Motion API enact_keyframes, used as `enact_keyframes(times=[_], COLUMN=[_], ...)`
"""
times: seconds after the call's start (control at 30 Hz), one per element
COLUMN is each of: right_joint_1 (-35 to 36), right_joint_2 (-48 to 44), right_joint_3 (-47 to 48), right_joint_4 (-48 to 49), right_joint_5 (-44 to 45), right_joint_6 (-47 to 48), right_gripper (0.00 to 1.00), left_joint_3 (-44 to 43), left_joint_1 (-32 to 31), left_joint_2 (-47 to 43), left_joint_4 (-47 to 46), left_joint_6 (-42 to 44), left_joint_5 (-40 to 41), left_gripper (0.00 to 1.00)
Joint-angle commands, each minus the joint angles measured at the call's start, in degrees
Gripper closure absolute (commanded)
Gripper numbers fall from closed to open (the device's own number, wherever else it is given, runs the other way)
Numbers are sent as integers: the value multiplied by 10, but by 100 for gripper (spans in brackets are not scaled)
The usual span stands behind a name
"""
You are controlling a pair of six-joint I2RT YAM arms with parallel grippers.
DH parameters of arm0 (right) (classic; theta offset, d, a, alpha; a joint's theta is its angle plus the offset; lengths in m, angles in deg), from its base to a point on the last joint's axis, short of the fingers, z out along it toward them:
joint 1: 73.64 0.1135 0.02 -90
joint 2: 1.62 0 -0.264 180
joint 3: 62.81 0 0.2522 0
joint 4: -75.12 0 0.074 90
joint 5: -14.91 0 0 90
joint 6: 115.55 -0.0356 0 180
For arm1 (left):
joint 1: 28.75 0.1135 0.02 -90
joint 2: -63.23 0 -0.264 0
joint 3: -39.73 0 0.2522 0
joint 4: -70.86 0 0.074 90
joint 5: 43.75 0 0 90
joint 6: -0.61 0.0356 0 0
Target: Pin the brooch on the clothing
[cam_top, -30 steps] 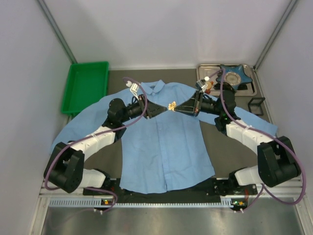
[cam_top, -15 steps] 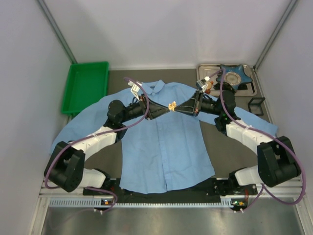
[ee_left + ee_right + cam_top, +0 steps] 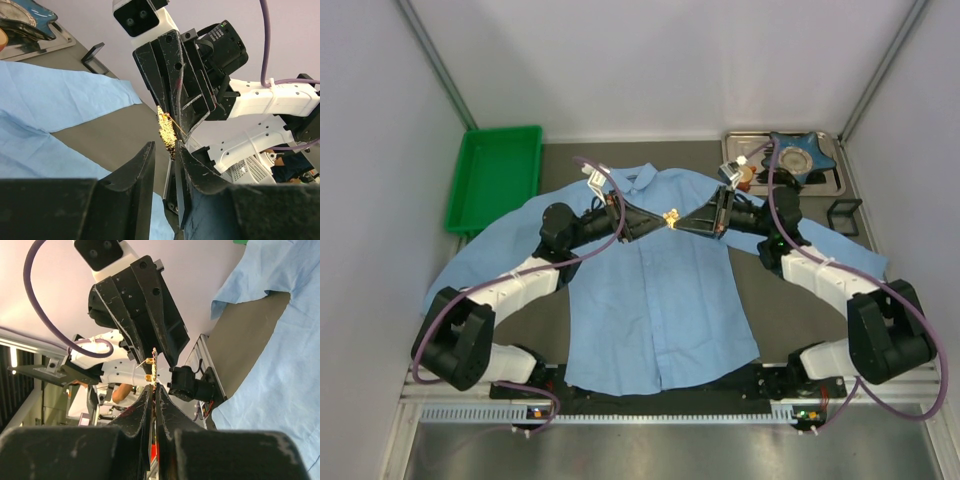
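Observation:
The clothing (image 3: 660,300), a light blue shirt, lies flat and buttoned on the table. Above its chest the two grippers meet tip to tip. My right gripper (image 3: 683,222) is shut on the brooch (image 3: 672,216), a tiny gold ornament. In the right wrist view the brooch (image 3: 154,365) stands edge-on out of the shut tips (image 3: 154,387), its pin sticking out sideways. My left gripper (image 3: 660,223) faces it with its jaws narrowly apart. In the left wrist view the brooch (image 3: 166,131) hangs just beyond my left gripper (image 3: 167,152), its lower end near the right-hand fingertip.
A green bin (image 3: 495,175) stands at the back left. At the back right a metal tray (image 3: 825,178) carries a blue star-shaped dish (image 3: 798,157), with an orange cup (image 3: 745,178) beside it. A small black frame (image 3: 844,215) lies near the right wall.
The left gripper has crept closer to the brooch and its jaws have narrowed. The right gripper holds still with the brooch.

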Motion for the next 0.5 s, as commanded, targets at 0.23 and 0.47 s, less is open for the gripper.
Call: enact_keyframes(times=[0.23, 0.47], right_joint_1=[3, -81], right_joint_2=[-37, -122], right_joint_3=[33, 206], right_joint_4=[-26, -709], right_joint_5=[-49, -74], right_joint_6=[79, 788], right_gripper=[74, 30], left_joint_3=[-21, -263], left_joint_1=[2, 6], left_joint_2=[2, 0], left_joint_4=[-19, 795], left_joint_6=[35, 788], left_joint_5=[-39, -187], left_gripper=[100, 100])
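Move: The brooch, still gripped by the right fingers, sticks out of their tips about 2 cm to that hand's left and 1 cm ahead, at its height. It lies about 1 cm right and 1 cm ahead of the left hand point, level with it, at the mouth of the half-open left fingers. From the left hand, the button placket of the shirt runs some 28 cm below and 4 cm left; the collar lies about 20 cm ahead, 7 cm left, equally low. The brooch passes from hand to hand in the air: the left fingers shut and pinch it, and only then do the right fingers open wide, let go, and back off about 3 cm to the right, tilting tip-down. The left hand keeps its pinch, sinking a centimetre or two and tipping its fingers down some 15 degrees. ##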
